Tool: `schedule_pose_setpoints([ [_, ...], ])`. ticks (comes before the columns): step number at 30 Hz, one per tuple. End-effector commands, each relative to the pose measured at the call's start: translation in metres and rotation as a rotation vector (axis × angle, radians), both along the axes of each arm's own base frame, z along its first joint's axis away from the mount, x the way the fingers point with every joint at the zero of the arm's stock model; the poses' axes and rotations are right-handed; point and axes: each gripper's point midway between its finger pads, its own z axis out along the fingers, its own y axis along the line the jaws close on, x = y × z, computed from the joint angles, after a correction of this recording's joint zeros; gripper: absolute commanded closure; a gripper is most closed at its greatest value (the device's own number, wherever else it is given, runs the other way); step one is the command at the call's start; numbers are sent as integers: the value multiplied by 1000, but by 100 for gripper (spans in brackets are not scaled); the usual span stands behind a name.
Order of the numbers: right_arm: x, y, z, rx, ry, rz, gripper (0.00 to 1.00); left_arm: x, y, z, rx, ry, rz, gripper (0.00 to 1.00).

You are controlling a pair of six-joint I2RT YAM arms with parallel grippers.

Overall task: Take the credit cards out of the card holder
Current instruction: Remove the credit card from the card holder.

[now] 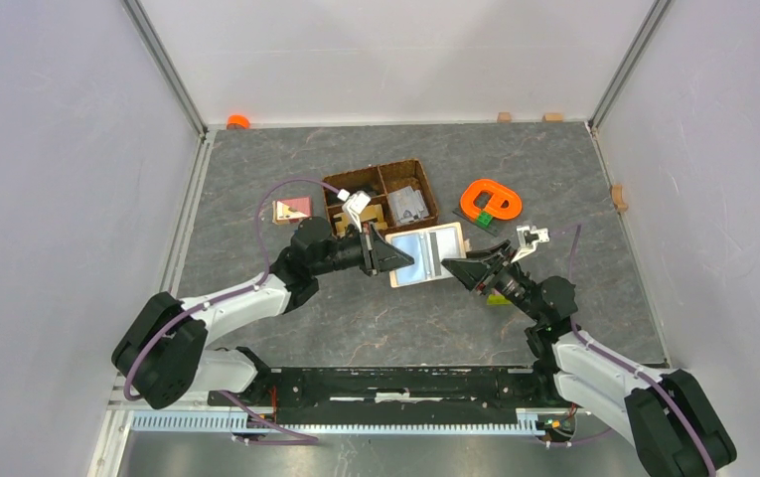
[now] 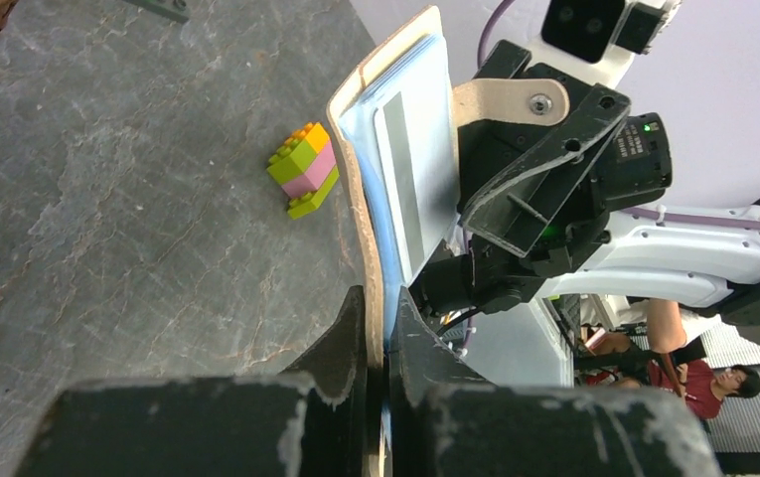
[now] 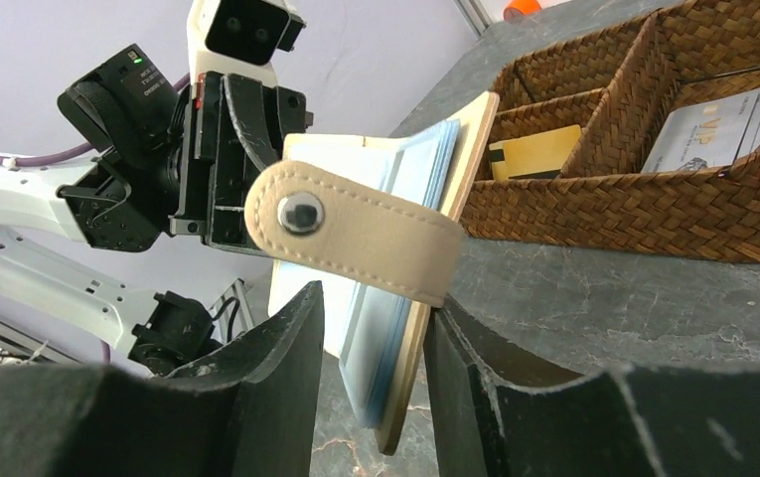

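Note:
The beige card holder [image 1: 433, 250] hangs open above the table between both arms, pale blue inside. My left gripper [image 2: 383, 316] is shut on its near edge, a finger on each side of the beige cover. A pale grey card [image 2: 407, 189] sits in its inner pocket. In the right wrist view the snap tab [image 3: 356, 229] lies across the holder's edge. My right gripper [image 3: 374, 343] is open and straddles that edge: one finger [image 3: 475, 373] rests against the beige cover, the other stands apart from the blue lining. In the top view the right gripper [image 1: 453, 268] meets the holder's right side.
A brown woven divided basket [image 1: 423, 177] stands behind the holder, with a yellow card [image 3: 534, 154] and a white card [image 3: 715, 127] in its compartments. An orange ring-shaped object [image 1: 490, 201] lies at the right, a small toy-brick stack [image 2: 303, 169] under the right arm, and a pinkish card [image 1: 292, 209] at the left.

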Motion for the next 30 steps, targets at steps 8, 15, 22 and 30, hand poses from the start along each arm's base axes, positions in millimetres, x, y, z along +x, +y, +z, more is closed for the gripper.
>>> schedule_pose_setpoints([
  [8, 7, -8, 30, 17, -103, -46, 58, 2, -3, 15, -5, -62, -19, 98],
  [15, 5, -5, 28, 30, -85, -8, 88, 4, 0, 15, -2, -69, -1, 98],
  [22, 4, -2, 23, 47, -53, 20, 100, 20, 15, 3, 72, -63, 143, 67],
  [30, 9, -10, 17, 61, -23, -30, 100, 35, 57, 11, 108, -124, 391, 42],
])
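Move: The open card holder hangs between the hands. Its middle is about 4 cm to the right of the left hand and 1 cm ahead, at the same height; the left fingers are already shut on its left edge. From the right hand, its middle is some 5 cm left and 1 cm ahead. The wicker basket stands roughly 23 cm ahead of the right hand, 13 cm left and 16 below; the toy bricks are about 13 cm right, 4 ahead and 18 below. The card holder changes hands. While the left hand keeps its pinch, the right, fingers half open around the right edge by the strap, eases about 1 cm right and closes on that edge. Only then does the left hand open, drawing off leftward about 3 cm and 2 forward, turning some 15 degrees counter-clockwise. ##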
